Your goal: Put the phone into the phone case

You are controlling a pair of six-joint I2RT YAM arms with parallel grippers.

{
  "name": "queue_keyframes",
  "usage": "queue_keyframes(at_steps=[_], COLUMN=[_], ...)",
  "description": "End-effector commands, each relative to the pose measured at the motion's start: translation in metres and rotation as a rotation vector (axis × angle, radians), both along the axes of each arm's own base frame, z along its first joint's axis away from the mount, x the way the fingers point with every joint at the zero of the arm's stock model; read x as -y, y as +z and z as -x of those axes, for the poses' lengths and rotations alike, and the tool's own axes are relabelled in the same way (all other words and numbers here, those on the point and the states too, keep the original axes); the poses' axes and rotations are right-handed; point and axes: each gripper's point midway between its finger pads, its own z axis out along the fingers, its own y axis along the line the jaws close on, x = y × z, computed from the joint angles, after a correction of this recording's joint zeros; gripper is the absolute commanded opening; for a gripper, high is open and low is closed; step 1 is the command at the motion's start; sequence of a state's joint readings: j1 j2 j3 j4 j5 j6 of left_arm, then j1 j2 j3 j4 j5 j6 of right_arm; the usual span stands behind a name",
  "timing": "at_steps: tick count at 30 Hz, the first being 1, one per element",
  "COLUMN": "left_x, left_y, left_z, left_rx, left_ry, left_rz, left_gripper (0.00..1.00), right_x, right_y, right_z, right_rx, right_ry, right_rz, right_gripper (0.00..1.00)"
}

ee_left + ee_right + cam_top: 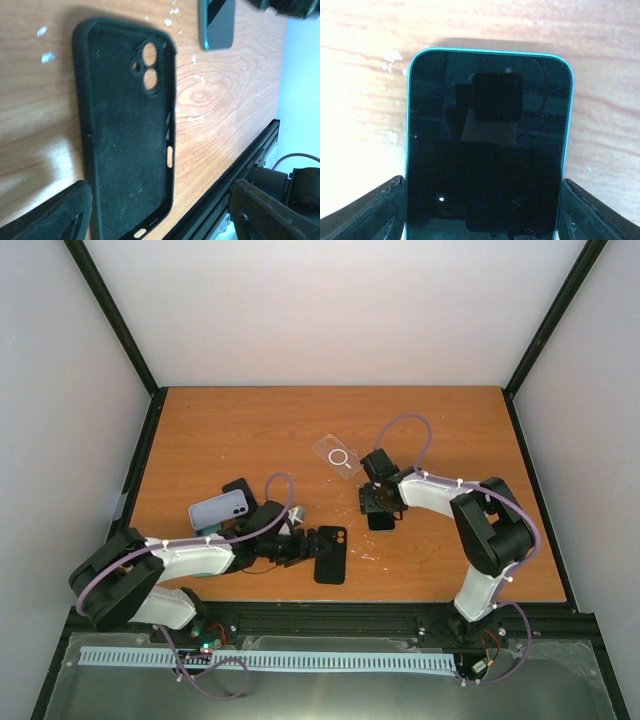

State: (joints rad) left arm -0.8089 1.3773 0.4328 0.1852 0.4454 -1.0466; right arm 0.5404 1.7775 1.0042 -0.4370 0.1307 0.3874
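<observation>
A black phone case [331, 555] lies open side up on the table near the front edge; in the left wrist view [127, 135] its camera holes point away. My left gripper [303, 546] is open at the case's near end, and its fingers [50, 215] stand wide apart [160, 192], with the left one by the case's edge. The phone [381, 521], with a dark screen and a teal rim, lies screen up on the table [487, 150]. My right gripper [377, 502] is closed on it [482, 205], one finger against each long edge.
A clear case with a ring [338, 457] lies behind the right gripper. A lavender phone [218, 508] and another black case [240, 490] lie by the left arm. The table's front rail [235, 170] runs close to the black case.
</observation>
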Motion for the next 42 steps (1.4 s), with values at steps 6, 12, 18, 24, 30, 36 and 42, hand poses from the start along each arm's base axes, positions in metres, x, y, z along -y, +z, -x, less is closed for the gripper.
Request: queue_keyframes(at_steps=[6, 12, 18, 24, 30, 36, 42], left_x=[-0.04, -0.068, -0.086, -0.094, -0.096, -0.098, -0.096], left_y=[0.022, 0.035, 0.05, 0.049, 0.042, 0.038, 0.036], left_z=[-0.038, -0.055, -0.06, -0.055, -0.044, -0.042, -0.044], left_rx=[0.095, 0.127, 0.159, 0.158, 0.135, 0.137, 0.131], left_ry=[0.157, 0.229, 0.265, 0.281, 0.288, 0.288, 0.278], left_rz=[-0.036, -0.04, 0.025, 0.018, 0.05, 0.03, 0.024], left_gripper=[0.99, 0.99, 0.99, 0.99, 0.99, 0.99, 0.98], right_x=[-0.007, -0.033, -0.083, -0.128, -0.147, -0.143, -0.136], right_y=[0.02, 0.064, 0.088, 0.09, 0.058, 0.032, 0.019], right_z=[0.054, 0.079, 0.106, 0.125, 0.134, 0.137, 0.135], right_rx=[-0.08, -0.046, -0.073, -0.108, -0.166, -0.195, -0.181], right_ry=[-0.029, -0.041, -0.026, -0.027, -0.039, -0.092, -0.123], right_rz=[-0.154, -0.349, -0.575, -0.664, -0.611, -0.561, -0.515], right_gripper=[0.6, 0.57, 0.56, 0.56, 0.56, 0.56, 0.57])
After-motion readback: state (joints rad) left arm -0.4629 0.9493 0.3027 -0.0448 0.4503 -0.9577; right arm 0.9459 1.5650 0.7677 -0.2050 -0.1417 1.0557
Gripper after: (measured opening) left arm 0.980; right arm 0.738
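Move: The right hand already grips the phone just about at table level; the black phone case lies some 14 cm back and 12 cm to its left, barely lower, and the clear case some 13 cm ahead and 10 cm to its left. The left hand hovers empty about 4 cm above the black case, whose middle is roughly 3 cm back and 3 cm right of it. The held phone is about 11 cm ahead and 16 cm right of the left hand. Keeping its grip on the phone's long sides, the right hand draws back about 14 cm and swings 13 cm left, lifting some 7 cm on the way and sinking again over the black case, while it rolls about 30 degrees so the phone's left edge rides high and its right edge dips into the case. The left hand clears out of its way, opening wide and going left about 10 cm and forward and up, then easing partly back and down, with a slight counter-clockwise turn. ##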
